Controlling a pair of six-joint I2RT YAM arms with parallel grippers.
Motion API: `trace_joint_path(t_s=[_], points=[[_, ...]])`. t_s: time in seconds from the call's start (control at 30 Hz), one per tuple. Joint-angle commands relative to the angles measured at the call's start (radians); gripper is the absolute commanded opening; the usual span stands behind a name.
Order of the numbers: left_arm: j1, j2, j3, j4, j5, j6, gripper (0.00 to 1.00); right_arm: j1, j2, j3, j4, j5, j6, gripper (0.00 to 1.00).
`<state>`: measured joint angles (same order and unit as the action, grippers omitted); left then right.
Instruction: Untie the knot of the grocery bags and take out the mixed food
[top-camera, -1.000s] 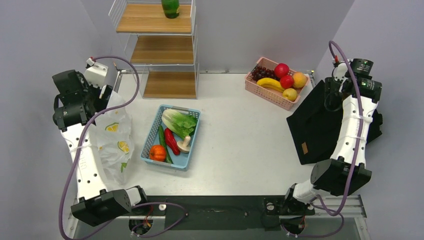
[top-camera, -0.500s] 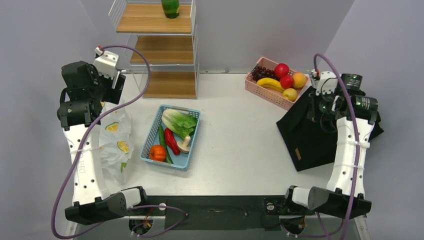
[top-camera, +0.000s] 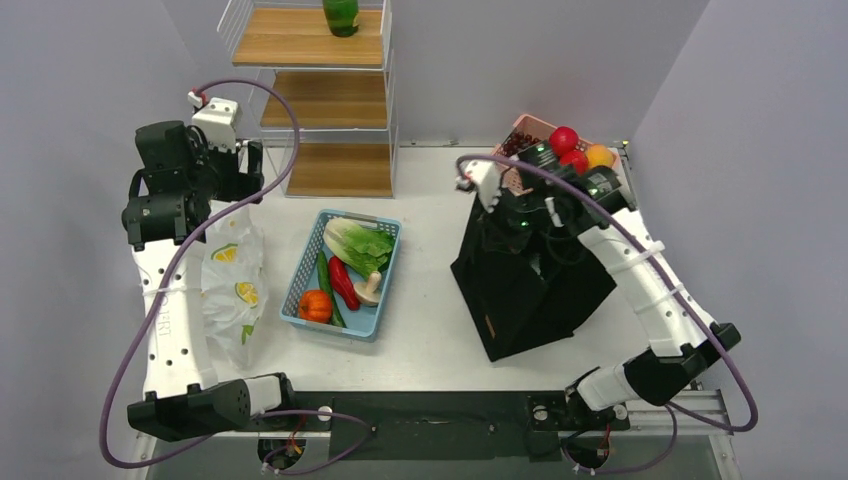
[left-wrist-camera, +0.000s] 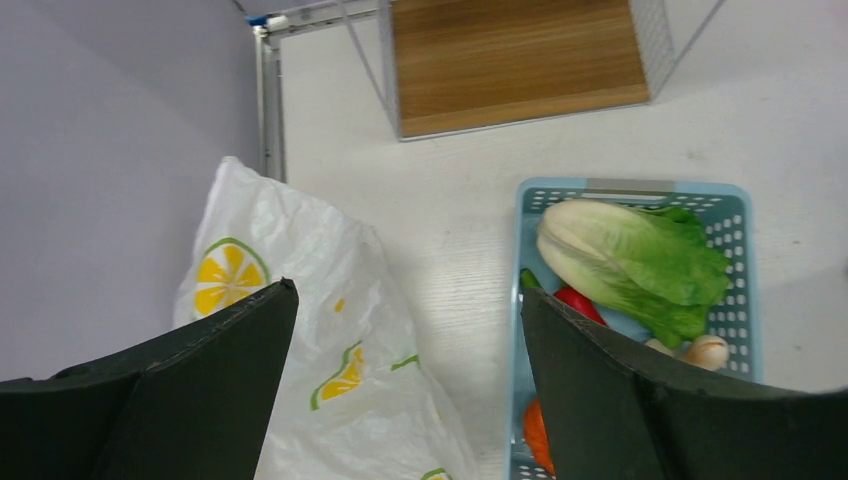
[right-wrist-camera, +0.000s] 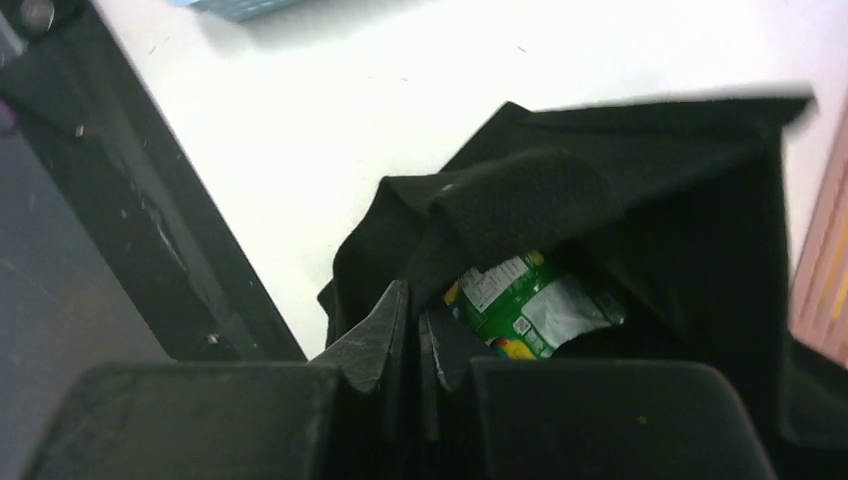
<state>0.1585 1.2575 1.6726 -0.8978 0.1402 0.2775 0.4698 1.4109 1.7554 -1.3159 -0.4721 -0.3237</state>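
Observation:
The grocery bag (top-camera: 232, 285), white plastic with yellow citrus prints, lies crumpled at the table's left edge. My left gripper (top-camera: 245, 170) hangs open above its far end, the bag (left-wrist-camera: 300, 300) showing between the spread fingers of that gripper (left-wrist-camera: 405, 300). My right gripper (top-camera: 515, 212) is shut on the black tote (top-camera: 525, 290), holding it up at centre right. In the right wrist view the gripper (right-wrist-camera: 415, 300) pinches the tote's fabric (right-wrist-camera: 650, 190), and a green-and-yellow snack packet (right-wrist-camera: 520, 300) lies inside. An orange pumpkin (top-camera: 315, 305) sits in the blue basket (top-camera: 300, 290). Red apples (top-camera: 563, 140) sit in the pink basket.
The blue basket (left-wrist-camera: 630, 187) also holds lettuce (top-camera: 358, 243), a red pepper and a mushroom. The pink basket (top-camera: 520, 125) at the back right is partly hidden by my right arm. A wire shelf with wooden boards (top-camera: 320, 100) stands at the back, a green object on top.
My right gripper has shut on the black tote and dragged it left from the right edge toward the table's centre, lifting it. The left gripper has shifted slightly right, still open.

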Motion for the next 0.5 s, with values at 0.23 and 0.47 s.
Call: trace_joint_path(t_s=[0.23, 0.47], points=[[-0.068, 0.012, 0.006, -0.031, 0.429, -0.173, 0.82, 0.333, -0.082, 0.048, 0.027, 0.119, -0.245, 0.45], [-0.403, 0.128, 0.101, 0.024, 0.384, -0.221, 0.82, 0.013, -0.149, 0.117, 0.069, 0.008, -0.007, 0.72]])
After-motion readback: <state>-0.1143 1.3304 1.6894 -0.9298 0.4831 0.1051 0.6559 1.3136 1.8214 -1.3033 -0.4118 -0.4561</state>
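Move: The right hand, shut on the black bag's left rim, has the bag's middle about 8 cm to its right and 12 below; the clear table it is bound for lies nearly straight below, some 3 cm back. From that hand, the blue basket is about 30 cm left and 3 ahead, the pink basket 16 right and 28 ahead. From the empty left hand, the black bag is some 52 cm right, 12 back and 20 below, the blue basket 14 right and 8 back. Drag the black bag by its rim another 5 cm or so left and as much back with the right gripper, turning counter-clockwise; then open the fingers, let go of the cloth and lift clear, swinging back a little to the right. Meanwhile sweep the open left gripper about 15 cm right towards the bag, turning it clockwise some 30 degrees and dipping its left side. ##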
